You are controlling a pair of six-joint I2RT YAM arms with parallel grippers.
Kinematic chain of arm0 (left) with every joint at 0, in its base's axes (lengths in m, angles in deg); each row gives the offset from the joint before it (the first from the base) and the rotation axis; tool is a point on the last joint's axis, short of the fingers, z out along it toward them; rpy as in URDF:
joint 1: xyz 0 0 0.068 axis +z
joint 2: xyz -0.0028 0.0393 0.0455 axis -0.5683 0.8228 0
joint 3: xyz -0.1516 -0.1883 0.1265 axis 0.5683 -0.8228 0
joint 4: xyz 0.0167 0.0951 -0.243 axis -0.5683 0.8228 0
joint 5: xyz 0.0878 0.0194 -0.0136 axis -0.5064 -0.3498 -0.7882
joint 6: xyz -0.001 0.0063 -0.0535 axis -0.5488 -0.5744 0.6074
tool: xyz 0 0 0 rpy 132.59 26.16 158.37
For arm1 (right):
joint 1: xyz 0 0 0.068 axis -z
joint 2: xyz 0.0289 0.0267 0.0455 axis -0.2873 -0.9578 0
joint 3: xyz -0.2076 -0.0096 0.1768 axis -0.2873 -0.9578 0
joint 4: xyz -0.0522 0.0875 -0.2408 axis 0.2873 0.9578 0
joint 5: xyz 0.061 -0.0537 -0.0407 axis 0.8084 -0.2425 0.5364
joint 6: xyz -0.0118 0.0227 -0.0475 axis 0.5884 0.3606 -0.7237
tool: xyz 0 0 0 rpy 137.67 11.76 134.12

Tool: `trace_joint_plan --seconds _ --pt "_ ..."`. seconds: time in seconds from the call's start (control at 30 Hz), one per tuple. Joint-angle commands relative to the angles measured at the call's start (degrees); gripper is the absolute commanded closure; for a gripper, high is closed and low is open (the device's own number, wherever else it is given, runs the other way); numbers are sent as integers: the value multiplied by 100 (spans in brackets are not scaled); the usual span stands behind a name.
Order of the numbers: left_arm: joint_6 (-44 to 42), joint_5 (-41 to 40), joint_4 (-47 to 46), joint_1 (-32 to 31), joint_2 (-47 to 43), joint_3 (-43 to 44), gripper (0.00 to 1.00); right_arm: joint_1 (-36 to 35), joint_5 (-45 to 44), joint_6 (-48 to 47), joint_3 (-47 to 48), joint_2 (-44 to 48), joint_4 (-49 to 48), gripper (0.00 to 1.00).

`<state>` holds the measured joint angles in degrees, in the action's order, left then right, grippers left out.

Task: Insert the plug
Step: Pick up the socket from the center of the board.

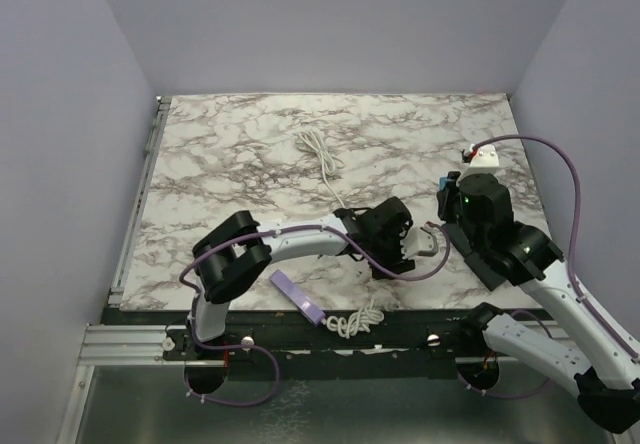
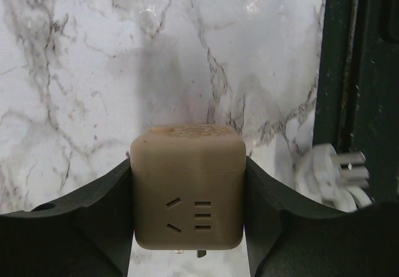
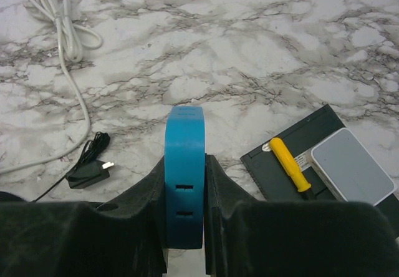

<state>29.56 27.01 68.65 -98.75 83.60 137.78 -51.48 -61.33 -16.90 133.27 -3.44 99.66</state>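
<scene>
A brown cube adapter (image 2: 187, 189) with slots in its face and prongs under it is held between the fingers of my left gripper (image 2: 187, 163). Both pads press on its sides. In the top view that gripper (image 1: 397, 246) is low over the table near the front edge. My right gripper (image 3: 185, 165) is shut on a blue socket strip (image 3: 184, 189) standing on edge, two slots facing the camera. The top view shows the right gripper (image 1: 450, 188) just right of the left one. A white plug (image 2: 336, 174) lies beside the cube.
A black charger (image 3: 87, 171) with bare pins lies left of the blue strip. A black tray (image 3: 283, 158) holds a yellow screwdriver (image 3: 290, 165) and a grey box (image 3: 352, 165). A white cable (image 1: 320, 154), a purple strip (image 1: 296, 297) and a coiled cord (image 1: 355, 319) lie on the marble.
</scene>
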Motion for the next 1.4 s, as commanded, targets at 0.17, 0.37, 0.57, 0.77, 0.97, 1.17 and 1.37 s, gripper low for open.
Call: trace_joint_plan --seconds 0.17,0.37,0.57,0.77,0.97,1.17,1.37 --pt "-646 556 362 453 -2840 -918 100 31 -61 304 170 -534 -264 99" --pt "-1087 126 845 422 -2909 -1387 100 33 -69 424 126 -649 -263 99" --pt "-1453 -93 1038 409 -2435 -1731 100 34 -155 472 246 -583 -116 99" --pt "-1582 -256 1159 404 -2011 -1733 100 33 -108 504 213 -465 -56 99" --pt "-1600 -334 1407 399 -1750 -1655 100 33 -33 488 217 -424 -41 99" --pt "-1599 -486 1595 400 -1568 -1699 93 33 33 397 191 -407 -113 99" --pt "-1563 -349 1612 399 -1561 -1670 65 33 94 358 132 -382 -142 99"
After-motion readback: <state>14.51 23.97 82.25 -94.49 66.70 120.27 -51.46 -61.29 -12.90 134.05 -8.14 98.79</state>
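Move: Left hand, already gripping the tan socket: bare table spot about 13 cm to its left, 2 cm back and some 3 cm below. The purple strip lies beyond that spot, about 20 cm left and 7 cm back of the hand. The black adapter is some 9 cm left and 7 cm ahead, the coiled white cord 8 cm left and 12 cm back. From the right hand, the bare spot is some 25 cm left, 10 cm back and 22 cm below. Keep the left fingers shut on the tan socket and arc left towards the purple strip, about 13 cm in all: lift it quickly some 17 cm, then lower it to roughly its starting height between strip and black adapter. End with the fingers pointing more steeply down. With the right hand, keep the blue socket aloft, dipping and partly rising again. ##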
